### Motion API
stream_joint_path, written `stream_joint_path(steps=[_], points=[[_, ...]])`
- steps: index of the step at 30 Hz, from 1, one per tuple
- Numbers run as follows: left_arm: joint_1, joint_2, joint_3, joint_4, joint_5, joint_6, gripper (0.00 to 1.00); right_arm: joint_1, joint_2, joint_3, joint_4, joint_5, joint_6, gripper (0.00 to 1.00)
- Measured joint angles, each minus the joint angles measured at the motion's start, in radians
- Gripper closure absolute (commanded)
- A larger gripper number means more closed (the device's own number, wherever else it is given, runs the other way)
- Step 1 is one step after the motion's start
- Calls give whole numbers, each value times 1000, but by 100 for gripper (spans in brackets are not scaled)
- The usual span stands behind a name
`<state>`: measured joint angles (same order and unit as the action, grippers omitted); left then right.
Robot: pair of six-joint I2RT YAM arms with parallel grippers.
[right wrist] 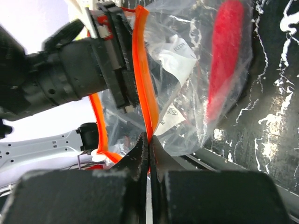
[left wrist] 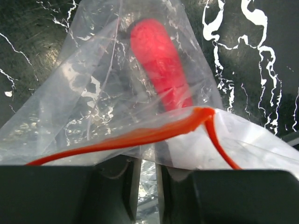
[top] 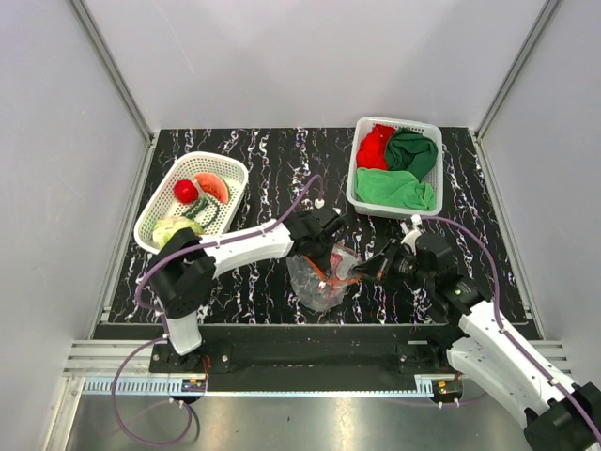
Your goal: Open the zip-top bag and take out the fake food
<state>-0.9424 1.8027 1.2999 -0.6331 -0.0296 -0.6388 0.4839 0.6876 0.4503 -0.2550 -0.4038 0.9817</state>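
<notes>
The clear zip-top bag (top: 317,282) lies crumpled between both arms at the table's front middle. My right gripper (top: 369,271) (right wrist: 149,140) is shut on its orange-red zip strip (right wrist: 142,70), holding that lip up. My left gripper (top: 329,252) (left wrist: 148,161) sits in the bag's mouth, between the two strips. Its jaws stand a narrow gap apart with nothing between them, and film (left wrist: 93,93) covers the tips. A long red piece of fake food (left wrist: 159,65) (right wrist: 224,60) lies deeper in the bag, beyond the fingers. More fake food, including a watermelon slice (top: 214,186), fills the left basket.
The white mesh basket (top: 155,211) at the back left also holds a red round fruit (top: 186,191) and a pale cabbage (top: 174,228). A second basket (top: 354,178) at the back right holds red (top: 376,146) and green (top: 408,155) cloths. A paper label (right wrist: 177,60) lies inside the bag.
</notes>
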Motion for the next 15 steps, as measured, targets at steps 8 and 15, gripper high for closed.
stream_joint_path(steps=[8,15], points=[[0,-64,-61,26,33,34,37,0,52,138,-29,-10,-58,100],[5,-273,44,-15,100,96,20,0,83,169,-70,-10,-130,100]])
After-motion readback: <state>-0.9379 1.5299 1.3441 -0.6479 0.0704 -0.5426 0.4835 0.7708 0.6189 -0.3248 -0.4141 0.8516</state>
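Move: The left fingers, partly open in the mouth of the bag, have the last red fake food piece about 3 cm ahead, 1 cm left and 5 cm below them. The bag corner that the right hand pinches sits some 6 cm to the left hand's right, 3 cm back and 6 cm higher. The basket of cloths is roughly 24 cm ahead and 16 cm right of the left hand. From the right hand the red piece lies about 6 cm ahead, 7 cm left and 11 cm down. Upward, slowly at first and then fast, the left hand rises about 12 cm away from the red piece and out of the bag's mouth, its fingers spreading from nearly shut to wide open and its wrist tilting some 20 degrees. The right hand keeps its pinch on the orange zip edge and lifts about 4 cm, drifting slightly forward, before easing down a little. ##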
